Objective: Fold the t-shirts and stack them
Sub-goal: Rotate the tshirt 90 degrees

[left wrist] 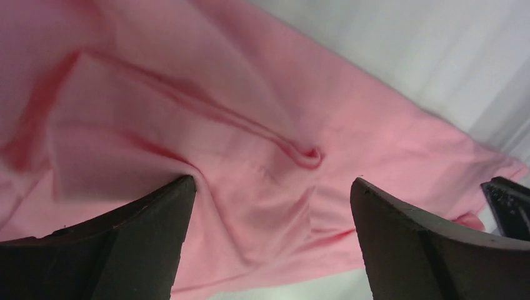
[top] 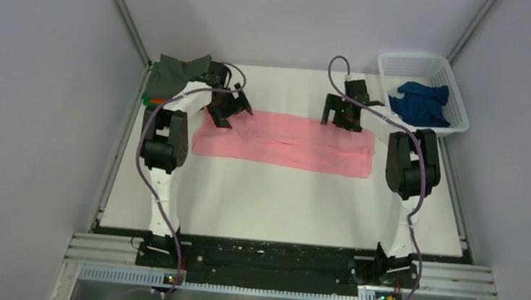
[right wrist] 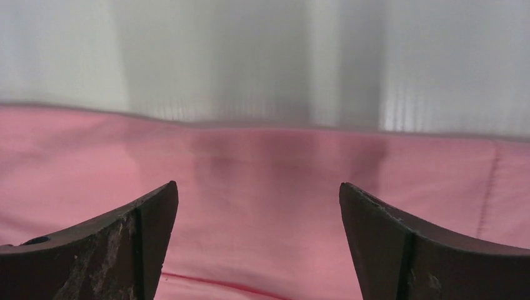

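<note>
A light pink t-shirt (top: pixel 285 143) lies folded into a long flat band across the middle of the table. My left gripper (top: pixel 226 110) hovers over its far left end, open, with wrinkled pink cloth (left wrist: pixel 250 112) under the spread fingers and nothing between them. Over the band's far edge, right of centre, my right gripper (top: pixel 343 117) is also open and empty, with smooth pink cloth (right wrist: pixel 262 169) below it. A dark grey t-shirt (top: pixel 179 70) sits folded at the far left corner, with slivers of orange and green cloth (top: pixel 152 100) at its near edge. A navy blue t-shirt (top: pixel 419 102) lies crumpled in the basket.
The white lattice basket (top: pixel 415 60) stands at the far right corner of the white table (top: pixel 280 202). Grey walls close in the table on the left, right and back. Both arm bases sit on the black rail at the near edge.
</note>
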{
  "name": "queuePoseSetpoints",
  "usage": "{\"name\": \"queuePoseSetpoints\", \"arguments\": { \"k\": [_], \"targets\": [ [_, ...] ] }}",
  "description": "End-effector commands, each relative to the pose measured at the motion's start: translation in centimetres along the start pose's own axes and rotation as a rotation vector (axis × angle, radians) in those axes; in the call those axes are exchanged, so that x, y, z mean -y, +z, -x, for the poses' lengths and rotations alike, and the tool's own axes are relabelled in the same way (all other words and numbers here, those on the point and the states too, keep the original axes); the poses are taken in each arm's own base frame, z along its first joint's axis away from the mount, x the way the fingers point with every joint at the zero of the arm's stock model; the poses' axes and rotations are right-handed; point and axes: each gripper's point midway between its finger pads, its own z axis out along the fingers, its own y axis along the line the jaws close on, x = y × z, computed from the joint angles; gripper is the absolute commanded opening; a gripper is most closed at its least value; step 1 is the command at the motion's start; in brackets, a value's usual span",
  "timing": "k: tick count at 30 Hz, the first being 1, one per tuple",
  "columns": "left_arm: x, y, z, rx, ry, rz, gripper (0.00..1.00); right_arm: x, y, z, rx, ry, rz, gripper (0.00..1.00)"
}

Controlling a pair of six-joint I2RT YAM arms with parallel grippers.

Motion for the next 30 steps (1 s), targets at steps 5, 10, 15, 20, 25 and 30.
{"name": "queuePoseSetpoints", "arguments": {
  "k": [5, 10, 15, 20, 25, 30],
  "targets": [
    [3.9, 5.6, 3.0, -0.014, -0.001, -0.111, 0.99, -0.2, -0.4, -7.4, -0.16, -0.018, 0.059, 0.99],
    [11.1, 9.3, 3.9, -0.008, 0.043, -0.342, 0.99, -2.3, -5.3, -17.5, -0.338, -0.044, 0.157, 0.99],
    [19.0, 11.0, 2.5, -0.008, 0.017, -0.626, 0.99, -8.2, -11.1, -24.1, -0.451, -0.197, 0.314, 0.99],
    [24.5, 8.9, 3.4, 0.09, 0.024, -0.812, 0.99, -13.8, -16.0, -21.5, -0.333, -0.281, 0.451, 0.99],
    [28.5, 1.9, 5.4, 0.216, 0.119, -0.939, 0.99, -14.0, -19.4, -18.1, -0.172, -0.236, 0.464, 0.99],
    [28.9, -5.9, 3.8, 0.221, 0.286, -0.902, 0.99, -9.9, -20.0, -18.4, -0.104, -0.114, 0.318, 0.99]
  ]
}}
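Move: The spread pink t-shirt lies right under both hands, some 3 cm below the finger pads. Its middle is about 20 cm right and 8 cm back of the left hand, and about 21 cm left and 9 cm back of the right hand. From the left hand the folded stack stands some 24 cm left and 12 cm ahead; from the right hand the white basket is about 32 cm right and 14 cm ahead. With open fingers both hands dip 2 cm or so onto the pink t-shirt and swing its ends round clockwise. The left pushes forward, then mostly right, tilting over; the right drags its end back about 27 cm and leftward, turning some 30 degrees counter-clockwise. Then both rise clear, still open. ##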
